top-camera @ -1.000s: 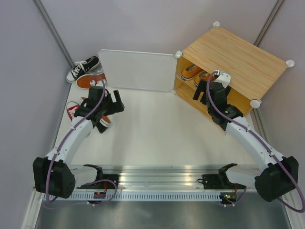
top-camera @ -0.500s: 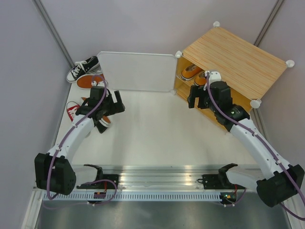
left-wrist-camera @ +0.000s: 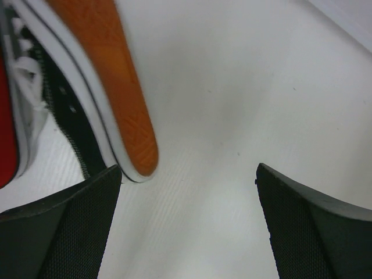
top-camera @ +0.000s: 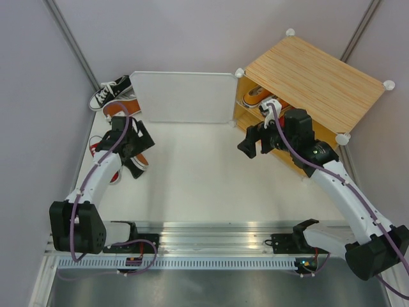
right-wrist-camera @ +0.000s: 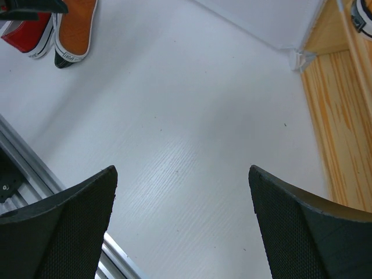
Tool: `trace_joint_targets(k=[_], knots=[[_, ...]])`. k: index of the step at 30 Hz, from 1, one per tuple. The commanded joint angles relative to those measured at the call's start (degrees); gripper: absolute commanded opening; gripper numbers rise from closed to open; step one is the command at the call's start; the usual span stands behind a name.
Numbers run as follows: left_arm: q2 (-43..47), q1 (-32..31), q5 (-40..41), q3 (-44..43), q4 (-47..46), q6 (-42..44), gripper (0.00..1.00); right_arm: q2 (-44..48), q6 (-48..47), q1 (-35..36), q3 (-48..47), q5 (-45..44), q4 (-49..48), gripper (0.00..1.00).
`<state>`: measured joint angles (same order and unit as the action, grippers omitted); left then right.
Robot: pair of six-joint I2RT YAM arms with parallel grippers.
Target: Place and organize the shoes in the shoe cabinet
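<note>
The shoe cabinet (top-camera: 313,80) stands at the back right with its frosted door (top-camera: 185,96) swung open to the left. An orange sneaker (top-camera: 255,94) lies on its upper shelf. At the left are a black sneaker (top-camera: 112,91), an orange one (top-camera: 118,107), a red one (top-camera: 96,146) and a black one on its side (top-camera: 137,164). My left gripper (top-camera: 134,148) hovers open just right of that tipped sneaker (left-wrist-camera: 116,87), whose orange sole faces me, with nothing between the fingers. My right gripper (top-camera: 255,142) hangs open and empty over the table in front of the cabinet.
Grey walls close in the table on the left, back and right. The cabinet's wooden floor (right-wrist-camera: 337,116) and a white corner knob (right-wrist-camera: 299,58) sit right of my right gripper (right-wrist-camera: 183,221). A metal rail (top-camera: 211,240) runs along the near edge.
My right gripper has backed out of the cabinet opening, leftward and toward the table's middle. My left gripper has shifted left, closer to the shoes. Both stayed open.
</note>
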<state>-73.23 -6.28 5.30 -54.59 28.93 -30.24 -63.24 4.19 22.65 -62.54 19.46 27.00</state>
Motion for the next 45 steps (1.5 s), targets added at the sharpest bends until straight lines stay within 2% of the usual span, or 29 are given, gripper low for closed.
trace_joint_targets(k=[1, 2, 7, 14, 19, 27, 30, 33, 36, 38, 39, 40, 42, 43, 45], knots=[[-0.07, 4.34, 8.04, -0.26, 3.06, -5.96, 1.00, -0.56, -2.34, 0.02, 1.19, 7.16, -2.56, 0.97], [0.10, 6.18, 11.10, 0.35, 3.41, -6.58, 1.00, -0.65, -1.82, 0.11, 1.63, 8.56, -3.18, 0.97], [1.16, 15.06, 15.87, 1.85, 3.33, -9.13, 1.00, -1.53, 1.26, 0.28, 2.95, 12.52, -8.01, 0.97], [-5.24, 25.25, 14.66, -0.42, 1.75, -8.52, 1.00, -3.20, -0.23, 3.18, 2.69, 11.39, -7.93, 0.98], [-13.42, 28.34, 11.58, -3.85, 0.25, -7.47, 1.00, -3.73, -1.46, 4.06, 2.60, 10.33, -8.19, 0.98], [-25.63, 29.84, 8.59, -10.45, -0.89, -6.76, 1.00, -5.66, -3.13, 4.94, 1.02, 9.02, -6.88, 0.98], [-29.15, 30.45, 6.30, -11.50, -0.89, -7.55, 0.94, -5.40, -3.75, 4.94, 1.37, 7.70, -6.62, 0.98], [-30.39, 30.54, 5.77, -11.07, -0.89, -8.43, 0.85, -5.40, -3.66, 4.94, 1.81, 7.26, -6.70, 0.98], [-31.00, 30.63, 5.69, -10.19, -0.89, -8.78, 0.72, -5.84, -3.66, 5.03, 1.81, 7.17, -6.96, 0.98], [-31.01, 30.63, 5.42, -9.31, -0.98, -8.96, 0.55, -6.36, -3.66, 4.94, 1.46, 7.08, -6.96, 0.98], [-30.66, 30.63, 5.42, -9.05, -0.89, -9.13, 0.37, -6.63, -3.66, 5.03, 1.37, 7.08, -6.97, 0.98], [-30.39, 30.63, 5.77, -8.78, -0.98, -9.22, 0.29, -6.80, -3.66, 4.94, 1.20, 7.08, -6.97, 0.98], [-29.43, 30.63, 6.12, -8.17, -0.63, -9.22, 0.16, -7.16, -3.66, 5.03, 0.93, 7.08, -7.14, 0.98], [-28.99, 30.63, 6.65, -8.17, -0.28, -9.22, 0.06, -7.24, -3.75, 4.94, 0.85, 6.99, -7.14, 0.98], [-27.76, 30.63, 7.44, -8.43, 0.77, -9.05, 0.02, -7.25, -3.75, 4.94, 0.84, 6.99, -7.31, 0.98]])
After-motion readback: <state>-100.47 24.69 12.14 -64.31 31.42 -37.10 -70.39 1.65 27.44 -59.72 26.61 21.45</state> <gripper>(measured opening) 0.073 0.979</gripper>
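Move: The red shoe lies about 18 cm to the left of the open left hand, some 2 cm nearer the base and 11 cm below. Between them is the tipped black shoe, about 9 cm left, 1 cm ahead and 11 cm down; the brown-soled shoe lies 17 cm ahead and 12 cm left, also 11 cm down. From the right hand the red shoe is about 53 cm left, roughly level forward, and 23 cm lower. Pinching the red shoe's upper and laces at its left side is where the left hand ends: it swings about 20 cm left past the black shoe, turning some 40 degrees counter-clockwise, then sinks about 10 cm, fingers tipping further down, and shuts almost fully. The empty, open right hand drifts left and down, about 5 cm left, away from the cabinet. ##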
